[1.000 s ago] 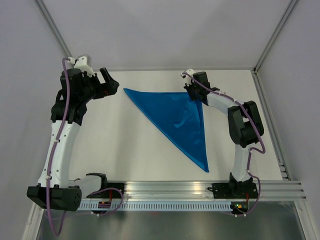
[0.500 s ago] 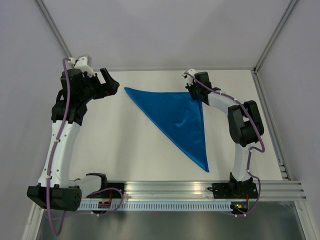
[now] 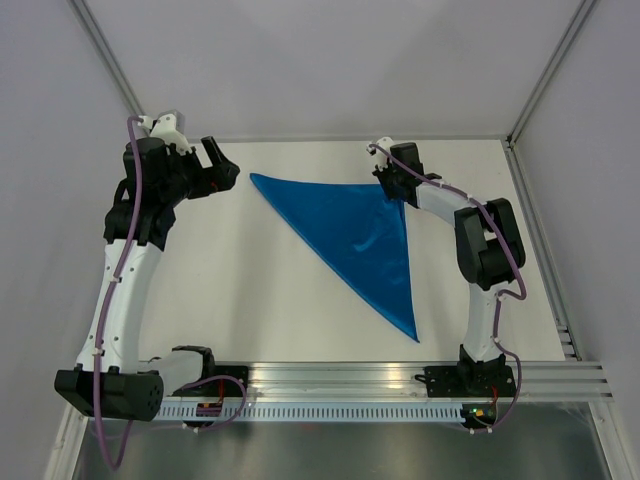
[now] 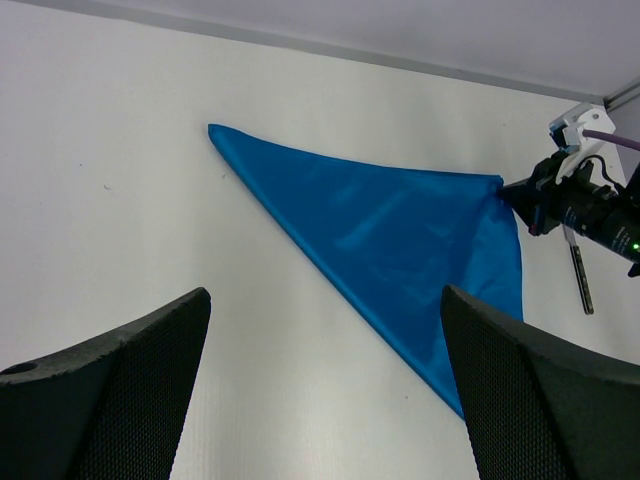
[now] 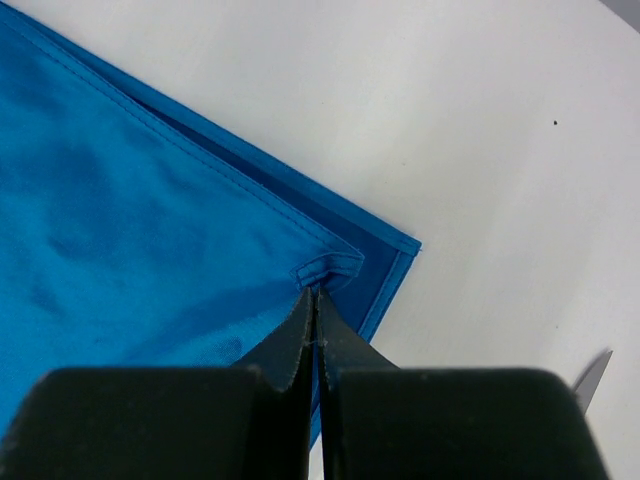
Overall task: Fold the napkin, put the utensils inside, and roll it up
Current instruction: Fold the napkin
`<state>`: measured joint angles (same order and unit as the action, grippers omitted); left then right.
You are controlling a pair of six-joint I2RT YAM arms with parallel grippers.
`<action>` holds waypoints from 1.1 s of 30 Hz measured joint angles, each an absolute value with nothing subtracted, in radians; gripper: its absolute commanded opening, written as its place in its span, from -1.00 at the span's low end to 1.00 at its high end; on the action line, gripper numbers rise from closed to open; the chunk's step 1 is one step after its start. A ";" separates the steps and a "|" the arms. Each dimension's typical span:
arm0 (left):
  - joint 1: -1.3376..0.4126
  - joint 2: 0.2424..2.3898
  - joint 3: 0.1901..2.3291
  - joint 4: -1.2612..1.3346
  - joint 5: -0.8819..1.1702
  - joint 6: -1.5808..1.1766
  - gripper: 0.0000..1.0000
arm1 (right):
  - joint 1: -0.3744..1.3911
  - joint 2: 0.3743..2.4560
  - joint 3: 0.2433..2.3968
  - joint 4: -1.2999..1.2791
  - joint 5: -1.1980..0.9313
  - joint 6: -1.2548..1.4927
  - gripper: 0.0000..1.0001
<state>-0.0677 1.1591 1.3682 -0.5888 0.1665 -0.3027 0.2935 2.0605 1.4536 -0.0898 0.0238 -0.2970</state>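
The blue napkin (image 3: pixel 355 235) lies folded into a triangle on the white table, one tip at the far left and one near the front. My right gripper (image 3: pixel 390 192) is shut on the top layer's corner at the far right; the right wrist view shows the hem (image 5: pixel 330 268) pinched at its tips (image 5: pixel 316 292), just inside the lower layer's corner (image 5: pixel 405 245). The knife (image 4: pixel 580 275) lies right of that corner, mostly under the right arm; its blade tip (image 5: pixel 595 375) shows. My left gripper (image 3: pixel 228 170) hangs open above the table, left of the napkin (image 4: pixel 390 225).
Grey enclosure walls (image 3: pixel 330 60) stand close behind and beside the table. An aluminium rail (image 3: pixel 400 378) with the arm bases runs along the near edge. The right arm's elbow (image 3: pixel 488 245) stands over the table's right part.
The right gripper has drawn the pinched corner slightly to the far right, and the napkin's left tip has crept a little to the right. The left arm has stayed still.
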 measured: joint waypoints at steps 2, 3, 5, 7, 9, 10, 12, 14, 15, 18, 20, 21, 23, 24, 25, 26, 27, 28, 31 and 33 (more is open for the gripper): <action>-0.068 1.160 1.368 -0.588 0.167 -0.303 0.99 | 0.292 2.062 1.456 -0.090 0.024 -0.300 -0.99; -0.068 1.161 1.367 -0.588 0.168 -0.303 0.99 | 0.291 2.062 1.457 -0.090 0.024 -0.301 -0.99; -0.068 1.161 1.368 -0.588 0.168 -0.303 0.99 | 0.289 2.064 1.460 -0.090 0.025 -0.303 -0.99; -0.068 1.163 1.367 -0.588 0.168 -0.303 0.99 | 0.288 2.064 1.464 -0.090 0.025 -0.304 -0.99; -0.068 1.165 1.367 -0.588 0.168 -0.303 0.99 | 0.286 2.066 1.470 -0.091 0.026 -0.305 -0.99; -0.068 1.166 1.368 -0.588 0.168 -0.303 0.99 | 0.286 2.070 1.475 -0.090 0.028 -0.307 -0.99; -0.068 1.166 1.367 -0.588 0.168 -0.303 0.99 | 0.284 2.079 1.484 -0.089 0.031 -0.310 -0.99; -0.068 1.166 1.368 -0.588 0.168 -0.303 0.99 | 0.282 2.086 1.485 -0.090 0.033 -0.311 -0.99; -0.068 1.166 1.367 -0.588 0.168 -0.303 0.99 | 0.281 2.089 1.486 -0.090 0.034 -0.311 -0.99; -0.068 1.166 1.367 -0.588 0.168 -0.303 0.99 | 0.279 2.098 1.486 -0.091 0.035 -0.312 -0.99; -0.068 1.166 1.367 -0.588 0.168 -0.303 0.99 | 0.278 2.101 1.486 -0.091 0.036 -0.312 -0.99; -0.068 1.166 1.367 -0.588 0.168 -0.303 0.99 | 0.278 2.103 1.486 -0.090 0.037 -0.312 -0.99; -0.068 1.167 1.367 -0.588 0.168 -0.303 0.99 | 0.277 2.108 1.486 -0.090 0.043 -0.312 -0.99; -0.068 1.167 1.367 -0.588 0.168 -0.303 0.99 | 0.277 2.109 1.486 -0.091 0.046 -0.312 -0.99; -0.068 1.167 1.367 -0.588 0.168 -0.303 0.99 | 0.277 2.111 1.486 -0.091 0.049 -0.312 -0.79; -0.068 1.168 1.366 -0.587 0.169 -0.303 0.99 | 0.277 2.111 1.486 -0.091 0.052 -0.311 -0.64; -0.068 1.167 1.363 -0.585 0.169 -0.303 0.99 | 0.277 2.111 1.487 -0.091 0.057 -0.310 -0.46; -0.068 1.167 1.360 -0.583 0.169 -0.303 0.99 | 0.277 2.111 1.489 -0.091 0.061 -0.309 -0.13; -0.068 1.169 1.349 -0.577 0.170 -0.303 0.99 | 0.272 2.114 1.509 -0.100 0.069 -0.308 0.23; -0.068 1.169 1.343 -0.573 0.170 -0.305 0.99 | 0.265 2.119 1.540 -0.116 0.068 -0.311 0.30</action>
<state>-0.0677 1.1690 1.3434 -0.5732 0.1699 -0.3050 0.2653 2.1189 1.5402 -0.1162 0.0685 -0.3107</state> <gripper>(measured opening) 0.993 0.613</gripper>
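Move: My right hand is shut on the napkin's folded-over corner. The spot it is bound for, the far right corner of the lower layer, lies about 3 cm ahead, 4 cm right and 3 cm below. The knife's middle is some 19 cm to this hand's right and 7 cm back; the napkin's far left tip is about 38 cm left and 4 cm ahead. From my left hand the far right corner is roughly 20 cm ahead, 45 cm right and 30 cm down. Still pinching the folded corner, I ease my right hand about 1 cm forward and to the right towards the lower layer's far right corner, then sink about 1.5 cm to lay it down. My fingers then open to a bit over half, let go, and I start up about 1 cm, drifting forward and right. ##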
